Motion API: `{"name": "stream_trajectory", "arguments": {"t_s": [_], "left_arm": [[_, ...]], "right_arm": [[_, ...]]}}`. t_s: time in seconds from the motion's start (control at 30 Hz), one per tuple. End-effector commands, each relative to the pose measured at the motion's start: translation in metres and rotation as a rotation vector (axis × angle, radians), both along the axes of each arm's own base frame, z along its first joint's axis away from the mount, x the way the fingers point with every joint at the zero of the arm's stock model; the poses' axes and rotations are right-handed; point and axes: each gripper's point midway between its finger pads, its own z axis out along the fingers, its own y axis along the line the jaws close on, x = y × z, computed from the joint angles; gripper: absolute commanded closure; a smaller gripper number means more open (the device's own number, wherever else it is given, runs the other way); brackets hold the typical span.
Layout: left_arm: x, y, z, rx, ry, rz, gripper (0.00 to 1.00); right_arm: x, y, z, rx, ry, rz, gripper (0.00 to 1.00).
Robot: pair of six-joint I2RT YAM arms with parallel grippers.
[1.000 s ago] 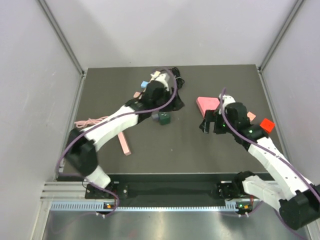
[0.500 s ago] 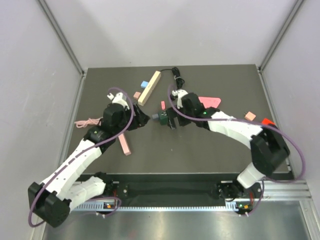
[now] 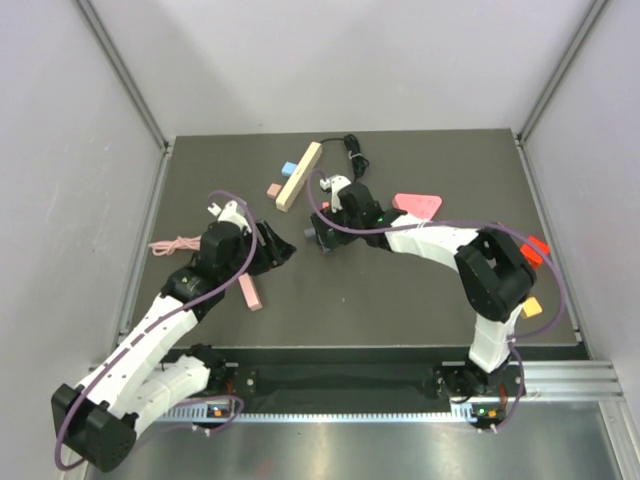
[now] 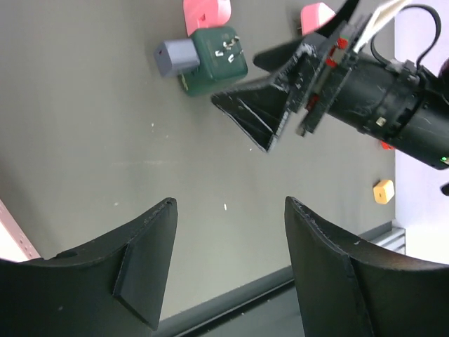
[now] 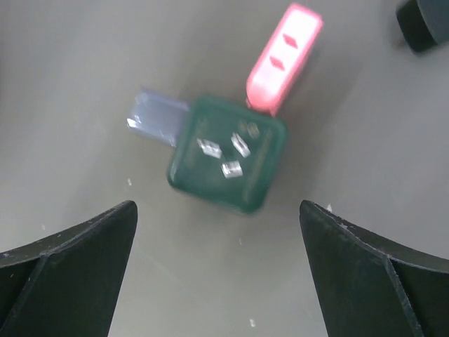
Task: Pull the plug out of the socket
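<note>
A dark green socket cube (image 5: 224, 165) with metal prongs on its top face lies on the dark mat. A grey-blue plug (image 5: 154, 116) sticks out of its left side. Both also show in the left wrist view, the cube (image 4: 214, 60) and the plug (image 4: 174, 57). My right gripper (image 5: 217, 210) is open and hovers just above and short of the cube, touching nothing; in the top view (image 3: 322, 232) it hides the cube. My left gripper (image 4: 230, 203) is open and empty, some way to the cube's left (image 3: 282, 250).
A pink block (image 5: 284, 56) touches the cube's far side. A beige bar (image 3: 299, 176), small blue (image 3: 288, 168) and pink (image 3: 272, 190) blocks and a black cable (image 3: 352, 155) lie behind. A pink triangle (image 3: 417, 204), a pink bar (image 3: 250, 292) and a pink cord (image 3: 175, 244) lie around.
My left arm has pulled back from the cube toward the near left. My right arm has swung across from the right to over the cube.
</note>
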Motion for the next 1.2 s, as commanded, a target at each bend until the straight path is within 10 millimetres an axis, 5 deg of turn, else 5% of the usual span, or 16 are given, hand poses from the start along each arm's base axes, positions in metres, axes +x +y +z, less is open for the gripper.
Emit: {"name": "stream_trajectory", "arguments": {"t_s": [0.0,0.17,0.5,1.0,1.17], "left_arm": [[-0.007,-0.001,0.006,-0.048,-0.002,-0.004,0.33],[-0.015,0.009,0.011,-0.046,-0.015,0.025,0.33],[-0.027,0.021,0.010,-0.028,-0.009,0.057,0.34],[-0.033,0.027,0.014,-0.016,-0.016,0.063,0.35],[-0.033,0.027,0.008,-0.014,-0.001,0.065,0.37]], "right_arm": [[0.012,0.029,0.024,0.070,-0.092,0.015,0.00],[0.021,0.029,0.010,0.048,-0.091,-0.030,0.00],[0.026,0.034,-0.001,0.037,-0.071,-0.037,0.25],[0.033,0.034,-0.012,0.016,-0.063,-0.066,0.29],[0.033,0.030,-0.015,-0.010,-0.059,-0.069,0.56]]}}
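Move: The green socket lies just off the right fingertips, about 3 cm ahead, 3 cm to the left and 4 cm below. The pink plug sticks out some 5 cm ahead of the socket, the grey plug about 4 cm to the socket's left; the black plug lies roughly 10 cm ahead of the socket and 4 cm to its right. From the left hand the socket is some 11 cm ahead, 7 cm to the right and 17 cm below. Both pads of the right hand come onto opposite sides of the green socket and pinch it. To get there the hand sinks about 3 cm while easing some 2 cm forward and 2 cm left, the fingers closing from wide open to the socket's width. The left hand, open and empty, draws back and left about 4 cm, away from the socket. ##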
